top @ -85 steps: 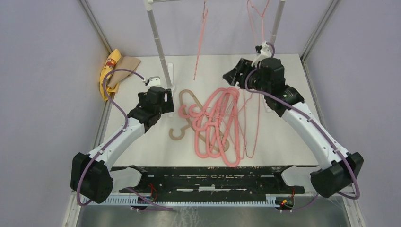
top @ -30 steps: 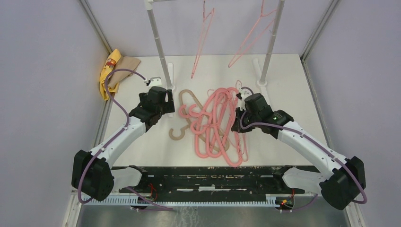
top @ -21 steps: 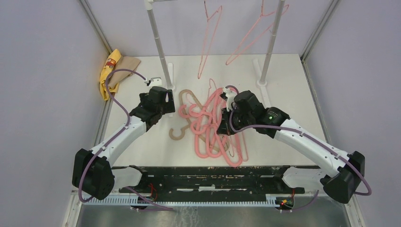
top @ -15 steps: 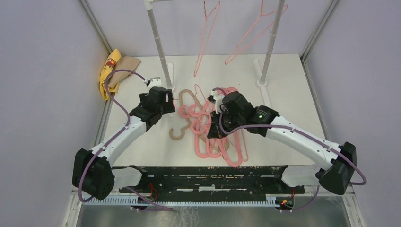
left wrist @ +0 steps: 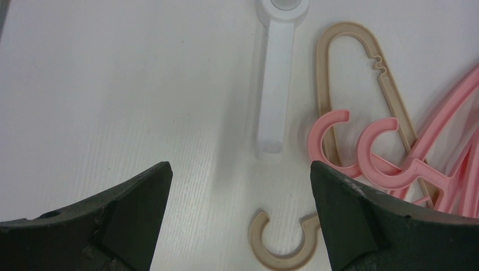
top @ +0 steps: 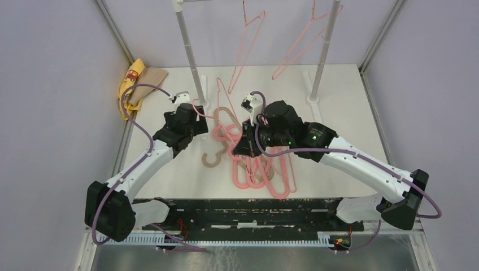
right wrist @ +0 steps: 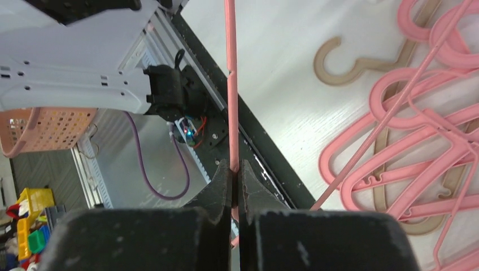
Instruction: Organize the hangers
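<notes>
A tangle of thick pink hangers lies mid-table over a tan hanger. My right gripper hovers over the pile's left side, shut on a thin pink wire hanger that rises off the table. In the right wrist view the wire runs straight up out of the shut gripper. Two pink wire hangers hang from the rack. My left gripper stands open left of the pile. The left wrist view shows the gripper above the tan hook, apart from it.
White rack poles stand at the back, one white foot just ahead of my left gripper. A yellow-and-tan cloth lies at the back left corner. Frame posts and purple walls enclose the table.
My right arm came down from the rack at the back right and swept left across the pile, now holding a wire hanger up. The left arm has hardly moved.
</notes>
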{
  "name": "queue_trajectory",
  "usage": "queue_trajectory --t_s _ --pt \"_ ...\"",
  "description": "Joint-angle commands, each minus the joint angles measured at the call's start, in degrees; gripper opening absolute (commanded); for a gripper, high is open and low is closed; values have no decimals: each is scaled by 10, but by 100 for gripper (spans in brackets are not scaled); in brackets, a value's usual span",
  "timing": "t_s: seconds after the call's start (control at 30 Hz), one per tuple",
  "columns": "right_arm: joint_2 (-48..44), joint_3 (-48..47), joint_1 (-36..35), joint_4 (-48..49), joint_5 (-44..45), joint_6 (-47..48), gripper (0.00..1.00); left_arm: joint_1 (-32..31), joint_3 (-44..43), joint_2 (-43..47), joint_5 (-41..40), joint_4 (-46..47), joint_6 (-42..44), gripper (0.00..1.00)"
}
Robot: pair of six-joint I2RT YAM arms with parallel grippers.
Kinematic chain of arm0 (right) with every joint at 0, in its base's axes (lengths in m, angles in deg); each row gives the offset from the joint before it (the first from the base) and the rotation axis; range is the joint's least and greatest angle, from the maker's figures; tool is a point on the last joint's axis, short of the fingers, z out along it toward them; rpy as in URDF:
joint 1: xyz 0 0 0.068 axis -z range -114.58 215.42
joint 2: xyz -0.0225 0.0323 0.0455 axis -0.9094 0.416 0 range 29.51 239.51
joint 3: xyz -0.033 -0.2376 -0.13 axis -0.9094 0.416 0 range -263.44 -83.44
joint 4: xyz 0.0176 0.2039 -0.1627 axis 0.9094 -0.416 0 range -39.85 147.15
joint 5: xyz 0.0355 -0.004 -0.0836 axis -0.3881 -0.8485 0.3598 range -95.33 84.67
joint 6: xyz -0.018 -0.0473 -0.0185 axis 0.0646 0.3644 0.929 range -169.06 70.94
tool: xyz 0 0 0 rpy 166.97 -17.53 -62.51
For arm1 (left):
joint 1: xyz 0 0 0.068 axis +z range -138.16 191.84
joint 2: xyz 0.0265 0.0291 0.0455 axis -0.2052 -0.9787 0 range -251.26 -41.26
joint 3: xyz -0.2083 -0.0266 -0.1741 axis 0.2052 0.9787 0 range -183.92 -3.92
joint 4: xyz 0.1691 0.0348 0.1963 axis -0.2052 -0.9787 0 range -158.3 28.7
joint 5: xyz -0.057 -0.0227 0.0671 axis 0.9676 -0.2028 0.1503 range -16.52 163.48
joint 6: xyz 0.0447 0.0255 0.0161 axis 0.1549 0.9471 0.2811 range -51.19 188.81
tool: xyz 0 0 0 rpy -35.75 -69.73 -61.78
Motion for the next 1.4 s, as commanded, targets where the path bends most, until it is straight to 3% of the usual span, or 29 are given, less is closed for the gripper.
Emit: queue_trajectory --t_s 0.0,0.27,0.57,0.73,0.97,1.2,1.37 --pt "-14 -42 0 46 40 -4 1 -1 -28 17 -40 -22 -51 99" --pt "7 -81 1 100 40 -22 1 11 -51 5 -48 -46 -83 99" --pt "94 -257 9 112 98 -30 1 11 -51 -3 -37 -36 -74 99" --pt "158 -312 51 139 118 -71 1 11 -47 6 -35 -34 -66 99" --pt "238 -353 129 198 65 -140 1 11 -39 18 -37 -33 -55 99" --pt "279 -430 154 210 35 -115 1 11 -41 14 -38 -30 -50 99" --pt "281 -430 161 220 10 -123 1 10 -36 14 -45 -30 -48 99"
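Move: The right hand already holds a thin pink hanger above the hanger pile. The free stretch of rail it is taken to lies about 28 cm ahead, 7 cm left and 28 cm higher. Of the two hangers already hung, one is 28 cm ahead, 2 cm right and 17 cm up, the other 18 cm farther right. The left upright stands 28 cm ahead and 15 cm left. From the left hand, that rail stretch is some 11 cm ahead, 13 cm right and 41 cm up. Up first, some 15 cm with a little drift left, then forward about 20 cm towards the rail, the right hand carries the pinched pink hanger. Nearing the rail it dips about 5 cm and rises again, while its left-pointing fingers tip up from their downward slant and swing clockwise; they stay shut on the hanger. ##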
